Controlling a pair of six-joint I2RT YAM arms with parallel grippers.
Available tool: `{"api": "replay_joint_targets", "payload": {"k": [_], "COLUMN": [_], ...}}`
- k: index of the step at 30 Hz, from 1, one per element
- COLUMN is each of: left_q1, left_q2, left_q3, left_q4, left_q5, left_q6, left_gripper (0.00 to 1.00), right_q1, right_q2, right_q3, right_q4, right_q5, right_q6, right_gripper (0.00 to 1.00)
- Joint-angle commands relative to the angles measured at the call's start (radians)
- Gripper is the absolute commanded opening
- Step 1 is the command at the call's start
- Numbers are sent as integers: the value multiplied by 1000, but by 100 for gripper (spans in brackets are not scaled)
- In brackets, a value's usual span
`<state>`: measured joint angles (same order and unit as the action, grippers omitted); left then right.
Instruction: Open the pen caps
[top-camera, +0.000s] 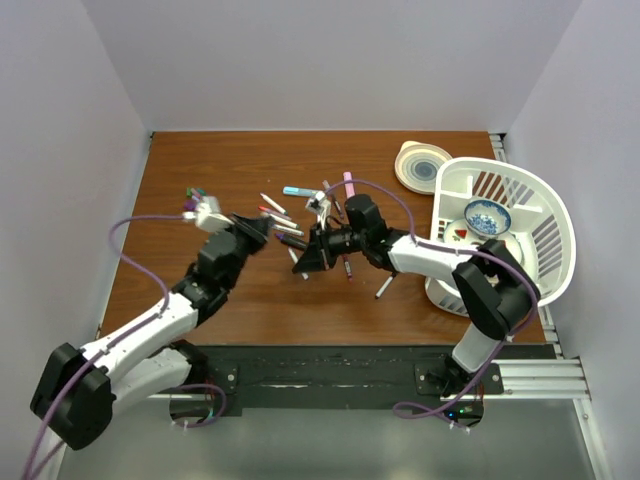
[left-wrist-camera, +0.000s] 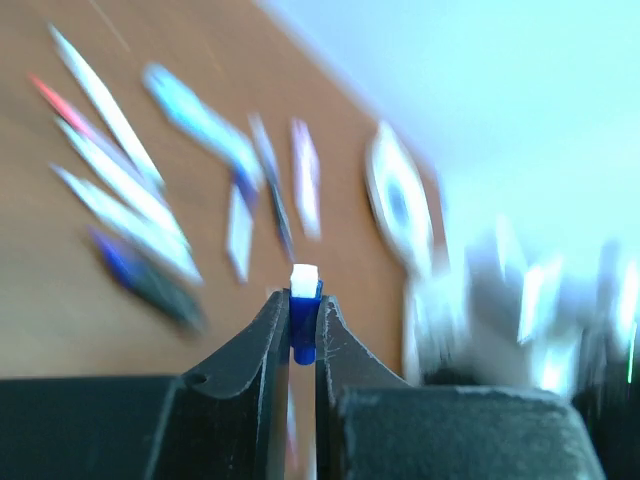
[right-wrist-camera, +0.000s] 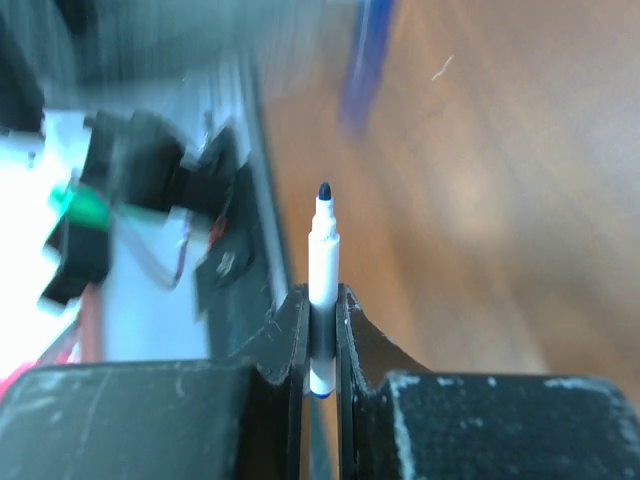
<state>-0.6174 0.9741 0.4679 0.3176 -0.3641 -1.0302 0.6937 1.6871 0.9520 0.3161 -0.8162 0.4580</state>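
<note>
My left gripper (left-wrist-camera: 303, 302) is shut on a small blue pen cap (left-wrist-camera: 304, 330) with a white end showing above the fingertips. In the top view this gripper (top-camera: 260, 232) hangs over the table left of centre. My right gripper (right-wrist-camera: 321, 300) is shut on a thin white pen barrel (right-wrist-camera: 323, 262) whose dark tip is bare and points away. Seen from above, the right gripper (top-camera: 312, 258) is just right of the left one, a short gap between them. Several capped pens (top-camera: 283, 222) lie scattered on the wooden table (top-camera: 200, 170) behind both grippers.
A white basket (top-camera: 555, 235) holding a blue patterned bowl (top-camera: 487, 216) stands at the right edge. A round plate (top-camera: 422, 166) lies behind it. A light blue pen (top-camera: 297, 190), a pink pen (top-camera: 348, 183) and a lone pen (top-camera: 384, 287) lie apart.
</note>
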Motion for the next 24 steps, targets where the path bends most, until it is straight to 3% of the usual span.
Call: {"api": "replay_joint_targets", "payload": {"k": [1, 7, 11, 14, 19, 24], "left_q1": [182, 332, 453, 582, 772, 834], "left_q2": [-34, -37, 15, 102, 340, 529], "left_q3": [68, 35, 26, 26, 115, 235], "left_q4": [23, 15, -40, -61, -84, -107], "left_q5": [-223, -174, -97, 0, 123, 136], "left_q6": [13, 36, 21, -8, -28, -16], "left_gripper": [0, 0, 0, 0, 0, 0], "right_q1": [47, 50, 47, 33, 24, 20], "right_q2": [6, 23, 22, 26, 23, 13], "right_q3": [-21, 2, 101, 155, 168, 179], "right_q4": [-126, -188, -417, -560, -623, -644], "right_q5": [-138, -136, -143, -175, -196, -192], "right_q6": [-51, -88, -362, -532, -605, -628], "right_gripper": [0, 0, 0, 0, 0, 0]}}
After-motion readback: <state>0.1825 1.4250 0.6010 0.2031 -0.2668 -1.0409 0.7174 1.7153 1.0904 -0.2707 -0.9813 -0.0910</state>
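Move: Ahead and to the left of the left hand, which holds the blue cap, lies the small pile of removed caps: about 20 cm forward, 26 cm left and 18 cm below. The opened white pens lie some 13 cm ahead and 3 cm left of that hand, the purple highlighter 8 cm straight ahead. From the right hand, holding the uncapped marker, that highlighter is about 12 cm ahead, 3 cm left and 13 cm down. Sweeping fast to the left by about 26 cm and some 7 cm forward, the left hand carries the pinched blue cap towards the cap pile, rising slightly before dropping well below its starting height while turning some 40 degrees counter-clockwise and tipping down. The right hand keeps the marker and eases back and a little down and right, swinging counter-clockwise. ##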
